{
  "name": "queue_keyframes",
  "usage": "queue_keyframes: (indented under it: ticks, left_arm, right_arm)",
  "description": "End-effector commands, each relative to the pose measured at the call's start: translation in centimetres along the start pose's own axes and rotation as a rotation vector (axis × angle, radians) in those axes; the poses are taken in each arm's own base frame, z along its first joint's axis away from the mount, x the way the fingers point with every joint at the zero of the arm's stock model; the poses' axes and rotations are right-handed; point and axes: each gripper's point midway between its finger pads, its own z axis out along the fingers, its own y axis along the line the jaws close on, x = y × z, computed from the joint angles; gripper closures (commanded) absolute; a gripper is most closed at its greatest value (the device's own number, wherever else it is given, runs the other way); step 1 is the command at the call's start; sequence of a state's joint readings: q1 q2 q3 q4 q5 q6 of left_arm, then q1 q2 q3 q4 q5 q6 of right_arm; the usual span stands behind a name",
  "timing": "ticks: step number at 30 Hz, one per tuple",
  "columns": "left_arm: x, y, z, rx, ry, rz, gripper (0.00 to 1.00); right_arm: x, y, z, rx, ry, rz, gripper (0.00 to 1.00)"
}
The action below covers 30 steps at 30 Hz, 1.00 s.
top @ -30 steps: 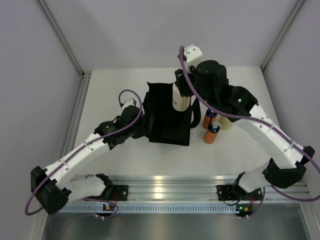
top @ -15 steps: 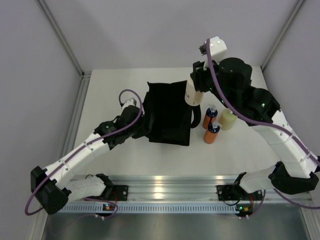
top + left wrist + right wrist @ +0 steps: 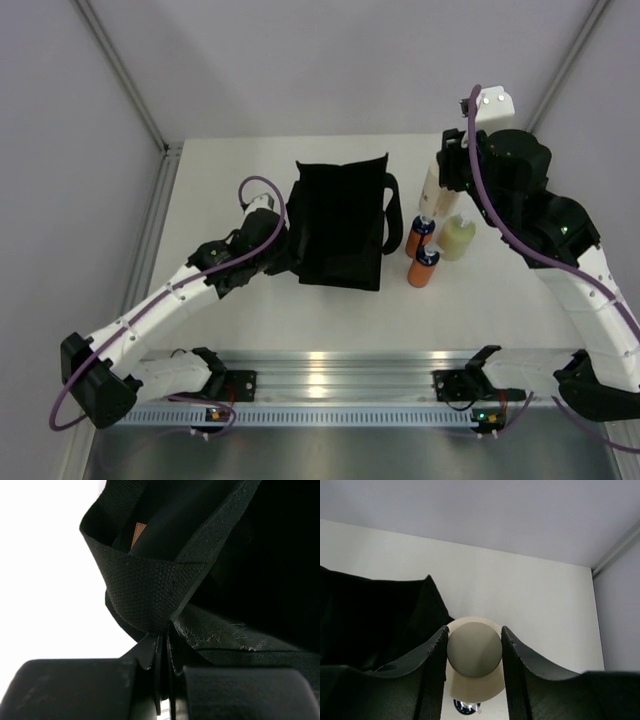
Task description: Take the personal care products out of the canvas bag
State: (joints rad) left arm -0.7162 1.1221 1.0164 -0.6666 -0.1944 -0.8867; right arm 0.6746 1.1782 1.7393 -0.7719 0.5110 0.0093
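The black canvas bag [image 3: 340, 225] stands open in the middle of the table. My left gripper [image 3: 284, 250] is shut on the fabric of its left rim [image 3: 150, 590], and the jaws [image 3: 162, 637] pinch a fold. My right gripper [image 3: 442, 168] is shut on the cap [image 3: 474, 649] of a beige cylinder bottle [image 3: 431, 195]. That bottle hangs upright in the air to the right of the bag. Below it on the table stand two orange bottles with dark caps [image 3: 418, 237] [image 3: 424, 267] and a rounded yellow-green bottle [image 3: 457, 238]. The bag's inside looks dark.
The bag's strap handle [image 3: 391, 215] drapes over its right side, close to the orange bottles. Grey walls close off the back and both sides of the table. An aluminium rail [image 3: 330, 370] runs along the near edge.
My right arm has lifted the beige bottle out of the bag and carried it to the right, over the standing bottles. The left arm and the bag have stayed still.
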Motion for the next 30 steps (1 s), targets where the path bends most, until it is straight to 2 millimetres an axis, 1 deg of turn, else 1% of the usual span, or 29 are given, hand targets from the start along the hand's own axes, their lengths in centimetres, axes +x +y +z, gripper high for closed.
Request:
queue_keyframes:
  ticks: [1,2,3,4,6,7,10,11,12,13,15,16,18,19,21,22,23,24,25,27,28,30]
  left_arm:
    - [-0.3,-0.6,-0.2,0.011,0.004,0.020,1.00]
    - [-0.3,-0.6,-0.2,0.010,0.006,0.022,1.00]
    - [-0.2,-0.6,-0.2,0.011,0.007,0.022,1.00]
    - [-0.2,-0.5,-0.2,0.009,0.009,0.023,1.00]
    - [-0.1,-0.5,-0.2,0.011,0.012,0.023,1.00]
    - [-0.1,-0.5,-0.1,0.012,0.013,0.023,1.00]
    - [0.0,-0.5,-0.1,0.010,0.017,0.025,1.00]
    - [0.0,-0.5,0.0,0.010,0.017,0.025,1.00]
    - [0.0,-0.5,0.0,0.009,0.019,0.025,1.00]
    - [0.0,-0.5,0.0,0.010,0.020,0.025,1.00]
    - [0.1,-0.5,0.1,0.008,0.024,0.026,1.00]
    - [0.2,-0.5,0.2,0.006,0.028,0.027,1.00]
    - [0.3,-0.5,0.2,0.008,0.032,0.028,1.00]
    - [0.3,-0.5,0.2,0.009,0.033,0.030,1.00]
    - [0.3,-0.5,0.2,0.009,0.035,0.033,1.00]
    - [0.4,-0.5,0.3,0.008,0.036,0.035,1.00]
    - [0.3,-0.6,0.2,0.012,0.033,0.036,1.00]
    - [0.3,-0.6,0.2,0.010,0.034,0.039,1.00]
    - [0.3,-0.6,0.2,0.011,0.035,0.040,1.00]
    - [0.3,-0.6,0.2,0.012,0.037,0.042,1.00]
    - [0.3,-0.7,0.2,0.015,0.037,0.043,1.00]
    - [0.3,-0.7,0.2,0.017,0.039,0.046,1.00]
  right_arm:
    - [-2.3,-2.7,-1.3,0.065,-0.114,0.106,1.00]
    - [-2.0,-3.1,-1.4,0.072,-0.111,0.109,1.00]
    - [-1.8,-3.9,-1.7,0.095,-0.114,0.116,1.00]
    - [-0.8,-4.0,-1.4,0.103,-0.094,0.113,1.00]
    - [-0.3,-4.8,-1.9,0.127,-0.096,0.122,1.00]
    - [0.7,-5.1,-1.5,0.145,-0.079,0.122,1.00]
    - [1.6,-6.3,-2.0,0.182,-0.093,0.148,1.00]
    - [2.5,-6.3,-1.7,0.190,-0.081,0.152,1.00]
    - [2.7,-6.6,-2.1,0.199,-0.088,0.159,1.00]
    - [3.8,-7.0,-1.8,0.218,-0.068,0.155,1.00]
    - [4.1,-7.7,-2.3,0.241,-0.085,0.169,1.00]
    - [5.2,-7.7,-1.9,0.245,-0.069,0.165,1.00]
    - [5.7,-8.2,-2.1,0.261,-0.077,0.179,1.00]
    - [6.6,-8.2,-1.8,0.264,-0.060,0.180,1.00]
    - [7.2,-8.6,-2.0,0.278,-0.067,0.190,1.00]
    - [8.3,-8.6,-1.7,0.283,-0.050,0.192,1.00]
    - [8.8,-8.7,-1.6,0.290,-0.047,0.193,1.00]
    - [8.8,-9.1,-1.9,0.302,-0.066,0.203,1.00]
    - [10.1,-9.1,-1.5,0.309,-0.046,0.205,1.00]
    - [10.6,-9.2,-1.7,0.312,-0.061,0.218,1.00]
    - [11.5,-9.3,-1.5,0.319,-0.056,0.221,1.00]
    - [12.0,-9.5,-1.6,0.329,-0.059,0.230,1.00]
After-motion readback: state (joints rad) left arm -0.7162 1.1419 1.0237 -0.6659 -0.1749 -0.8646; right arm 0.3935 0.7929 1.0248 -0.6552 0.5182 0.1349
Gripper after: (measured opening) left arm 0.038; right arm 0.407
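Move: The right hand holds the cream bottle by its cap, high in the air. The free table spot for it lies about 11 cm to the right, 3 cm back and 43 cm below. The green bottle stands about 9 cm right and 4 cm ahead, the far orange bottle 1 cm right and 2 cm ahead, and the near orange bottle 2 cm right and 5 cm back. From the left hand, that spot is some 35 cm right, level forward, 18 cm below. Downward and to the right, the right hand carries the cream bottle away from the bag, past the orange bottles, sinking about 17 cm while going some 10 cm right and easing slightly back towards the near side of the green bottle. The wrist turns clockwise nearly 20 degrees and tips down a little; the fingers keep their grip on the cap. The left hand stays put, still pinching the bag's edge. ##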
